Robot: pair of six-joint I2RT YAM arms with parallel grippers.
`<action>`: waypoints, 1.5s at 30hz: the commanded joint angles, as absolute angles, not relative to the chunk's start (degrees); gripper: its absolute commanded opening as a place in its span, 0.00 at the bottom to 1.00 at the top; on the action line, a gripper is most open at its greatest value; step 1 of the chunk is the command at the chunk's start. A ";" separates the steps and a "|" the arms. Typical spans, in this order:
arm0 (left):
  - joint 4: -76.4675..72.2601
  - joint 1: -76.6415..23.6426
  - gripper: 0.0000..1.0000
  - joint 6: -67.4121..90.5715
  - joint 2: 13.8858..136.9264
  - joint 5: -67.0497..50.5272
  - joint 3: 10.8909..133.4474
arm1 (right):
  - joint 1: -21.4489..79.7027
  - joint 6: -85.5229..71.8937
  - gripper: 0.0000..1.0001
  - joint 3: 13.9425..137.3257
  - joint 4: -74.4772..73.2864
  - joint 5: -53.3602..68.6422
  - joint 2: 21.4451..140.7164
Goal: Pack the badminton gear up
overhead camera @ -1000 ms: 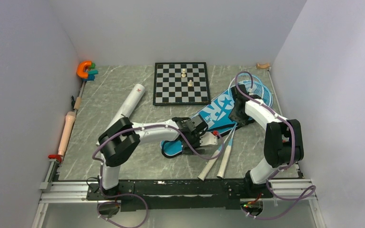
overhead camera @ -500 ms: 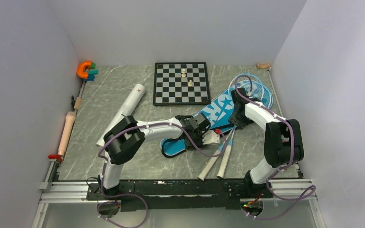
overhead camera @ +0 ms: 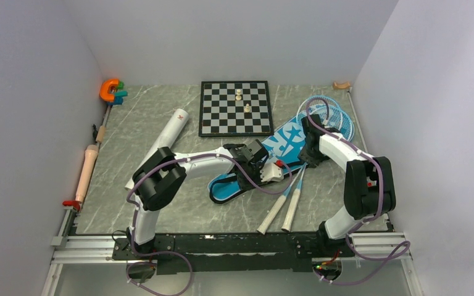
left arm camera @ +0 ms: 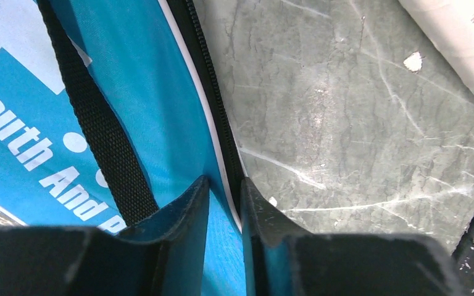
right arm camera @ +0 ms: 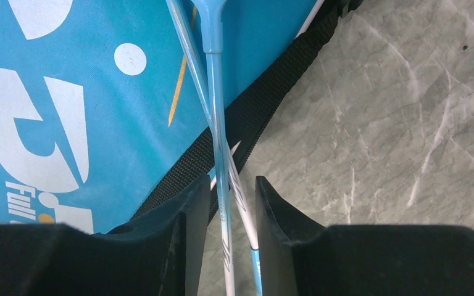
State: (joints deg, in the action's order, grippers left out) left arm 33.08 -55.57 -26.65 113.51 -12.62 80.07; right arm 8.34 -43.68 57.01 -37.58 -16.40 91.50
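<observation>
The blue "SPORT" bag (overhead camera: pixel 287 139) lies slantwise at mid-table, its black strap (left arm camera: pixel 99 135) across it. Two light-blue rackets lie partly on it, heads (overhead camera: pixel 332 114) at the far right, white handles (overhead camera: pixel 276 216) near the front. My left gripper (overhead camera: pixel 270 172) (left arm camera: pixel 225 185) stands over the bag's zip edge (left arm camera: pixel 213 98), jaws narrowed to a small gap astride the white piping; I cannot tell whether they pinch it. My right gripper (overhead camera: pixel 308 157) (right arm camera: pixel 231 185) is open, with a narrow gap and both crossed racket shafts (right arm camera: pixel 221 154) between its fingers. The white tube (overhead camera: pixel 163 145) lies at the left.
A chessboard (overhead camera: pixel 234 108) with two pieces sits at the back. A tan rolling pin (overhead camera: pixel 87 172) and an orange toy (overhead camera: pixel 110 90) lie along the left wall. A small tan object (overhead camera: pixel 342 85) is in the far right corner.
My left gripper has barely moved, and its jaws have narrowed from wide apart. The right jaws have closed in a little round the shafts.
</observation>
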 commanded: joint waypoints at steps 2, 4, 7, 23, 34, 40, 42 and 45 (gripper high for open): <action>33.57 -54.66 0.21 -25.33 115.16 -12.99 81.81 | 8.07 -43.07 0.36 56.50 -37.95 -18.75 88.16; 33.85 -54.23 0.06 -24.35 115.71 -12.39 82.80 | 7.85 -43.07 0.36 56.37 -38.54 -19.21 87.94; 34.68 -53.19 0.00 -22.25 116.16 -10.16 84.64 | 7.46 -43.07 0.36 55.81 -39.10 -19.67 87.42; 39.08 -51.28 0.00 -17.90 97.23 0.75 83.98 | 4.48 -43.97 0.44 57.30 -44.18 -18.91 82.07; 42.57 -51.25 0.00 -18.01 90.23 4.47 82.59 | 7.81 -58.46 0.71 56.70 -40.84 4.95 65.04; 43.51 -51.30 0.00 -17.75 92.23 3.98 84.33 | 20.29 -74.32 0.82 49.82 -35.85 6.02 61.03; 43.72 -51.24 0.00 -17.90 92.45 3.96 84.63 | 23.82 -79.11 0.85 47.32 -33.99 4.93 60.13; 43.68 -51.22 0.00 -18.24 92.32 3.69 84.52 | 25.79 -84.34 0.88 43.97 -32.86 2.28 59.07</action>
State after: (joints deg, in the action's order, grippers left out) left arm 43.81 -51.55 -18.74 92.60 2.92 81.80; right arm 23.70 -72.27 47.29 -36.49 3.86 61.60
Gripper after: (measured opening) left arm 0.022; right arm 0.865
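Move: The near zip edge of the blue bag lies between the left fingers, about 1 cm below the hand point, with the racket handles some 13 cm right and 9 cm back. The shuttle tube is about 30 cm left and 14 cm ahead. The right fingers straddle the crossed racket shafts 1 cm below; that bag edge is roughly 21 cm left, 8 cm back, the racket heads 17 cm ahead, 7 cm right. Left fingers pinch the bag's edge, lifting it up-left about 14 cm; right drags rackets back, opens, rises left. ##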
